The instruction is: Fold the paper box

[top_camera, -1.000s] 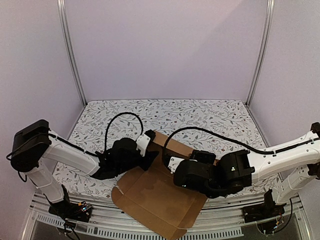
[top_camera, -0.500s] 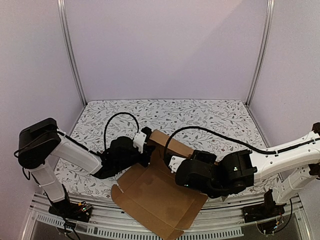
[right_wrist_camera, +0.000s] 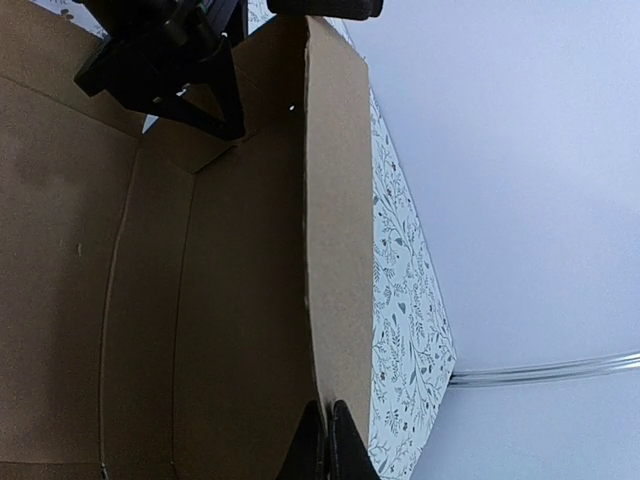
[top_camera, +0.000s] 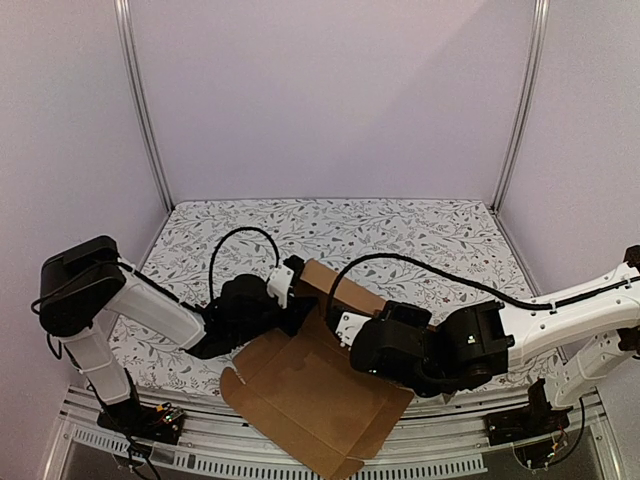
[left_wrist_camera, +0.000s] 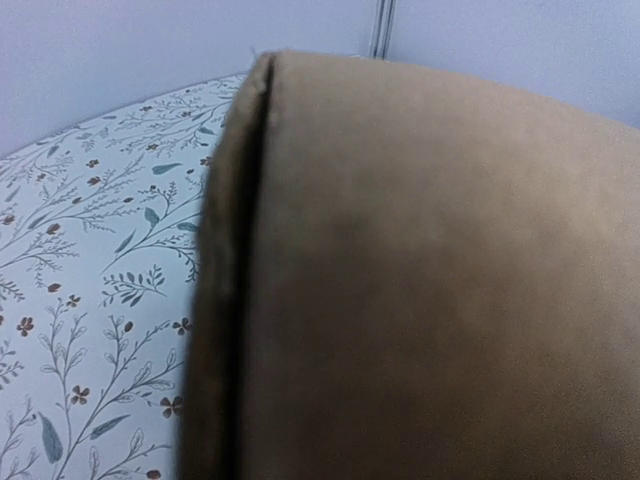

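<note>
The paper box (top_camera: pixel 300 395) is a brown cardboard sheet lying half folded at the table's near edge, its front corner hanging over the rail. One wall (right_wrist_camera: pixel 335 200) stands upright. My right gripper (right_wrist_camera: pixel 328 432) is shut on the near end of that wall's edge, and in the top view the right gripper (top_camera: pixel 347 335) sits at the box's right side. My left gripper (right_wrist_camera: pixel 195 85) is at the wall's far end, at the left rear corner (top_camera: pixel 292 300). Cardboard (left_wrist_camera: pixel 430 280) fills the left wrist view and hides the left fingers.
The floral table cover (top_camera: pixel 400 230) stretches behind the box to the lilac back wall. Metal posts (top_camera: pixel 140 100) stand at the rear corners. A slotted rail (top_camera: pixel 200 445) runs along the near edge between the two arm bases.
The left arm is still at the box's rear left corner. The flat sheet has slid slightly to the left. The right arm has barely moved.
</note>
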{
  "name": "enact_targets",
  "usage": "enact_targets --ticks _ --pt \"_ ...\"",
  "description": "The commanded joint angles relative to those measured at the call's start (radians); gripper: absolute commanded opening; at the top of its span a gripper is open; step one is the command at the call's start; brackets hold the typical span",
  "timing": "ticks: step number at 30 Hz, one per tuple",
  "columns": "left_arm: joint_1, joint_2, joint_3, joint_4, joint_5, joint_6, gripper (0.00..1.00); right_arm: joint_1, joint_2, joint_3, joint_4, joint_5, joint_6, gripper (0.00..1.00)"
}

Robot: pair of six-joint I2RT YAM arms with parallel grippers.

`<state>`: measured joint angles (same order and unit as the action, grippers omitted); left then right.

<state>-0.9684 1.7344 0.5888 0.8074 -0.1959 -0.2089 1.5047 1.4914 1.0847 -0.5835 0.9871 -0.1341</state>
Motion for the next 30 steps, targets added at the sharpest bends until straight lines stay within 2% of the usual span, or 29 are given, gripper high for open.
enact_targets --ticks 1,11,13,16,20,22,23,27,30 --pt "-0.006 0.055 -0.017 -0.014 0.031 -0.03 0.32 0.017 0.013 -0.032 0.053 -0.123 0.04 0.0" --pt "-0.006 0.125 -0.015 0.044 -0.027 -0.036 0.33 0.017 0.002 -0.042 0.054 -0.13 0.063 0.0" --pt "-0.006 0.128 -0.025 0.072 -0.033 -0.034 0.31 0.017 0.0 -0.042 0.054 -0.13 0.065 0.0" --pt "-0.005 0.122 -0.06 0.158 -0.044 -0.032 0.25 0.017 -0.003 -0.042 0.055 -0.13 0.071 0.0" --pt "-0.006 0.11 -0.074 0.204 -0.045 -0.03 0.07 0.017 0.001 -0.042 0.06 -0.13 0.075 0.02" --pt "-0.006 0.101 -0.075 0.206 -0.04 -0.029 0.0 0.017 0.001 -0.04 0.063 -0.13 0.077 0.04" --pt "-0.006 0.096 -0.075 0.206 -0.037 -0.028 0.0 0.016 0.0 -0.039 0.065 -0.131 0.078 0.05" --pt "-0.006 0.064 -0.074 0.186 -0.011 -0.013 0.0 0.015 -0.01 -0.035 0.071 -0.132 0.086 0.16" --pt "-0.006 0.033 -0.067 0.148 0.007 0.003 0.0 0.011 -0.029 -0.025 0.079 -0.144 0.093 0.35"
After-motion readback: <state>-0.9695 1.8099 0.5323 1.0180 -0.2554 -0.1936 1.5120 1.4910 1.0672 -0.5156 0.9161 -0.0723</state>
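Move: The left hand, fingers part open, is at the raised wall's left corner, whose side flap is about 2 cm ahead and 1 cm right. The raised wall's middle is some 10 cm right, 5 cm back and 4 cm up; the bottom panel's is roughly 18 cm back, 4 cm right and 6 cm down. From the right hand, pinching the wall's top edge, the side flap is about 12 cm ahead, 16 cm left and 9 cm lower. Left hand edges 1 cm left and pinches the side flap; right fingers open, easing 1.5 cm left and back. ##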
